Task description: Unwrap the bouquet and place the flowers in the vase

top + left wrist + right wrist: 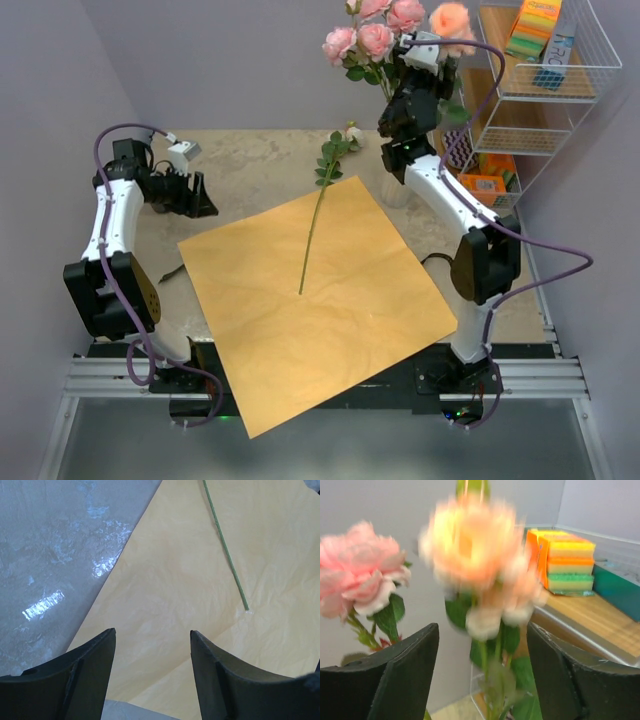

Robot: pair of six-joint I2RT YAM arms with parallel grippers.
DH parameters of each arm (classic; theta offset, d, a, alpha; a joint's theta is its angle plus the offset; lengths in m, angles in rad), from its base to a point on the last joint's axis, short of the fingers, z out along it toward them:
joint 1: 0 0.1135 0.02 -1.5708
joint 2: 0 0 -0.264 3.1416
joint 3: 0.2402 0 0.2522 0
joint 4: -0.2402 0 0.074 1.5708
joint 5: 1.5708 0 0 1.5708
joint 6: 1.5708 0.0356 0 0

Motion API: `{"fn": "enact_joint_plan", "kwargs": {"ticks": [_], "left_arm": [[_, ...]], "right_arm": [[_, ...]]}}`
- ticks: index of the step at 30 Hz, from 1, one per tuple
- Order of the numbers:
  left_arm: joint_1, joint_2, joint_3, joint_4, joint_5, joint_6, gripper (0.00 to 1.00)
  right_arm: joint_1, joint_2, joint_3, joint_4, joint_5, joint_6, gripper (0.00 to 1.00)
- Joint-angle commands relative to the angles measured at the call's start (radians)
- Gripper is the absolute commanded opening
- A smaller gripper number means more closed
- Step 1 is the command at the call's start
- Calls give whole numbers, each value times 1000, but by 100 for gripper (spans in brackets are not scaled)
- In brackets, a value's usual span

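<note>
The orange paper [320,300] lies unwrapped and flat on the table. One green-stemmed flower [318,215] rests across it, and its bare stem [227,555] shows in the left wrist view. Pink roses [375,35] and a peach rose [450,18] stand upright at the back right. The vase [392,190] under them is mostly hidden behind my right arm. My right gripper [437,62] is raised among the blooms. Its jaws [482,627] stand open either side of the blurred peach rose [470,540] stem, not touching it. My left gripper [195,195] [152,631] hangs open and empty over the paper's left edge.
A white wire shelf [545,90] at the right holds stacked coloured sponges [567,560] and boxes, close to my right gripper. A dark strip [170,272] lies on the marble table [250,160] left of the paper. Grey walls close the back and sides.
</note>
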Motion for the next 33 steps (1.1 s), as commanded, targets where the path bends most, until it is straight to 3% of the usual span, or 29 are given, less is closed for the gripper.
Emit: {"fn": "enact_joint_plan", "kwargs": {"ticks": [1,2,5,9,14,19,23,25,33], "left_arm": [[14,-29,54,-22,39,10,66],[14,-32,56,-23,42,9,66],[13,-48,54,-26,47,6,66],[13,-68,47,-40,47,10,66],[13,-98,22,-40,44,10,66],[14,-132,-8,-41,50,12,66],[13,-146,-19,-41,50,12,66],[14,-144,-19,-40,59,12,66],[14,-140,-27,-40,52,18,66]], "right_arm": [[22,-160,-74,-264,73,219,79],[27,-181,-96,-296,74,251,89],[79,-285,-212,-394,60,338,99],[212,-408,-353,-409,44,325,99],[418,-494,-397,-459,60,321,99],[496,-511,-429,-692,15,563,99],[510,-442,-513,-798,-31,750,99],[510,-318,-489,-845,-61,801,99],[426,90,-109,-1087,-149,948,99]]}}
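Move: The last rose lies on the table with its middle about 10 cm back from the right hand, 28 cm to its left and 46 below. The vase stands some 8 cm back, 9 left and 36 below; the peach roses just put in are about 4 cm ahead, 2 right and 5 above. The opened paper's middle is about 35 back, 29 left and 47 below. From the left hand, the last rose is about 7 ahead, 28 right and 17 below. Backing off the peach stem while its part-open fingers spread fully, the right hand sweeps back and left away from the flowers in the vase, then dives down with further left and some forward travel towards the last rose's stem, ending about 30 cm lower and 27 cm farther left. It turns counter-clockwise some 35 degrees and tips its fingers down. The empty left hand lifts about 3 cm, easing back. ##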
